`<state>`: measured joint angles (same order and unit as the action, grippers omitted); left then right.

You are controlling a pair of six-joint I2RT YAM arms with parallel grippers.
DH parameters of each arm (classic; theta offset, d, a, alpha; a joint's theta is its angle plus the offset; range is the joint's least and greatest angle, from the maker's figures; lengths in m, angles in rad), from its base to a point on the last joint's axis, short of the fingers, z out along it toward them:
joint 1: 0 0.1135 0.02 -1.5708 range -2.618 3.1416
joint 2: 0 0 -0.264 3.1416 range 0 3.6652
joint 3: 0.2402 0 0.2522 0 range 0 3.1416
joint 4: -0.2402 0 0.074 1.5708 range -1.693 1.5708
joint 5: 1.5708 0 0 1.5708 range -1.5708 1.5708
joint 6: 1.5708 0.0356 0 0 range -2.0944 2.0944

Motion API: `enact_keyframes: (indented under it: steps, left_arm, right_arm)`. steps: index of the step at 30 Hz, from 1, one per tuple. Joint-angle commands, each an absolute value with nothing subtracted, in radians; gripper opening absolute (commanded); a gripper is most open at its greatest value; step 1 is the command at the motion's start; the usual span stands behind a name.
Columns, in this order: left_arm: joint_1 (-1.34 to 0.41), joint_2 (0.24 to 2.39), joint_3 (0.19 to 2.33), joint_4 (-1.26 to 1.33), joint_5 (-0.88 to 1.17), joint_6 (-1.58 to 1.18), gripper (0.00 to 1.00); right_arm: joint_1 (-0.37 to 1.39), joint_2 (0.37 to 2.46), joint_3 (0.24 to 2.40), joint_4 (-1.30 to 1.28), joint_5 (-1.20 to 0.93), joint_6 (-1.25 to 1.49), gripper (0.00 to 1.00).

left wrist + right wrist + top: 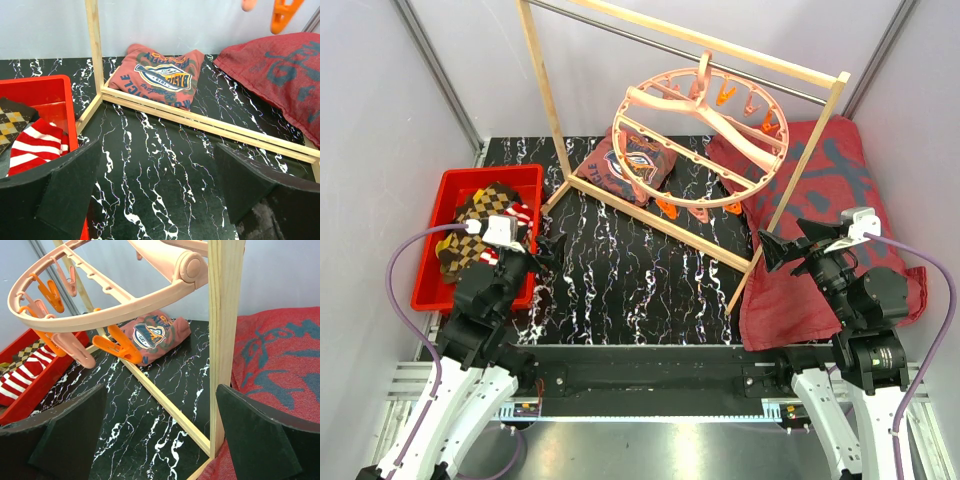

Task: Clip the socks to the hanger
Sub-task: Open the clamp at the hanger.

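Observation:
The socks (pixel 485 222) lie piled in a red bin (pixel 438 290) at the left; a brown argyle one (pixel 12 122) and a red-white striped one (pixel 37 147) lie on top. The salmon-pink ring hanger (pixel 710 118) hangs from the wooden rack's top bar, with orange clips (pixel 117 347) along its rim (pixel 125 307). My left gripper (pixel 542 257) hovers open beside the bin's right wall, over the marble top, with nothing between its jaws (pixel 160 165). My right gripper (pixel 775 250) is open too, just right of the rack's front post, below the hanger's level (pixel 160 410).
The wooden rack (pixel 660 220) stands diagonally across the black marble table, its front post (pixel 222 340) close ahead of my right gripper. A folded pink printed shirt (pixel 160 75) lies behind the rack's base. A large dark-red cloth (pixel 820 180) covers the right side.

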<state>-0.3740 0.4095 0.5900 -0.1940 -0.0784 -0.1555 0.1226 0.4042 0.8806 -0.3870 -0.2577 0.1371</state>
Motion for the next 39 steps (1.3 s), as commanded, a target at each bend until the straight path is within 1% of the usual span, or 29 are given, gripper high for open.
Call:
enact_keyframes:
  steps: [1,6,11,16,21,25,34,39]
  left_arm:
    - [-0.377,0.411,0.632,-0.169,-0.067,-0.158,0.99]
    - [-0.377,0.407,0.632,-0.170,-0.066,-0.160,0.99]
    - [-0.377,0.400,0.634,-0.170,-0.057,-0.161,0.99]
    - [-0.377,0.385,0.632,-0.170,-0.058,-0.164,0.99]
    - [-0.377,0.377,0.630,-0.172,-0.057,-0.164,0.99]
    - [-0.377,0.364,0.629,-0.173,-0.060,-0.166,0.99]
    - [-0.377,0.359,0.630,-0.170,-0.049,-0.167,0.99]
    - [-0.377,0.350,0.629,-0.172,-0.054,-0.167,0.99]
  right_arm:
    - [0.127,0.410,0.896,-0.370,-0.299,0.124,1.00]
    - [0.127,0.420,0.911,-0.390,-0.322,0.100,1.00]
    - [0.129,0.460,0.945,-0.411,-0.414,0.066,1.00]
    - [0.129,0.555,1.018,-0.469,-0.503,0.025,1.00]
    - [0.127,0.633,1.057,-0.471,-0.563,0.021,1.00]
    - [0.127,0.713,1.104,-0.471,-0.659,0.035,1.00]
    - [0.130,0.801,1.144,-0.388,-0.675,0.104,1.00]
    - [0.169,0.828,1.146,-0.348,-0.655,0.121,1.00]
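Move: The nearest orange clip, on the hanger's near right rim, lies about 9 cm to the right hand's left, 6 cm ahead and roughly 3 cm above it. The pink clip hangs some 7 cm left of that orange clip and about 2 cm nearer the robot. The right wooden post stands roughly 8 cm ahead of the right hand and 4 cm to its right. From the left hand the orange clip is about 40 cm right, 7 cm ahead and 12 cm up. Towards the nearest orange clip, the right hand sweeps left about 6.5 cm and increasingly forward, some 4 cm, at nearly constant height, in under the hanger's rim. The wrist turns counter-clockwise a bit over 20 degrees and tips the fingers down about 10 degrees. Both fingers stay wide open; no touch on the clip can be made out. ##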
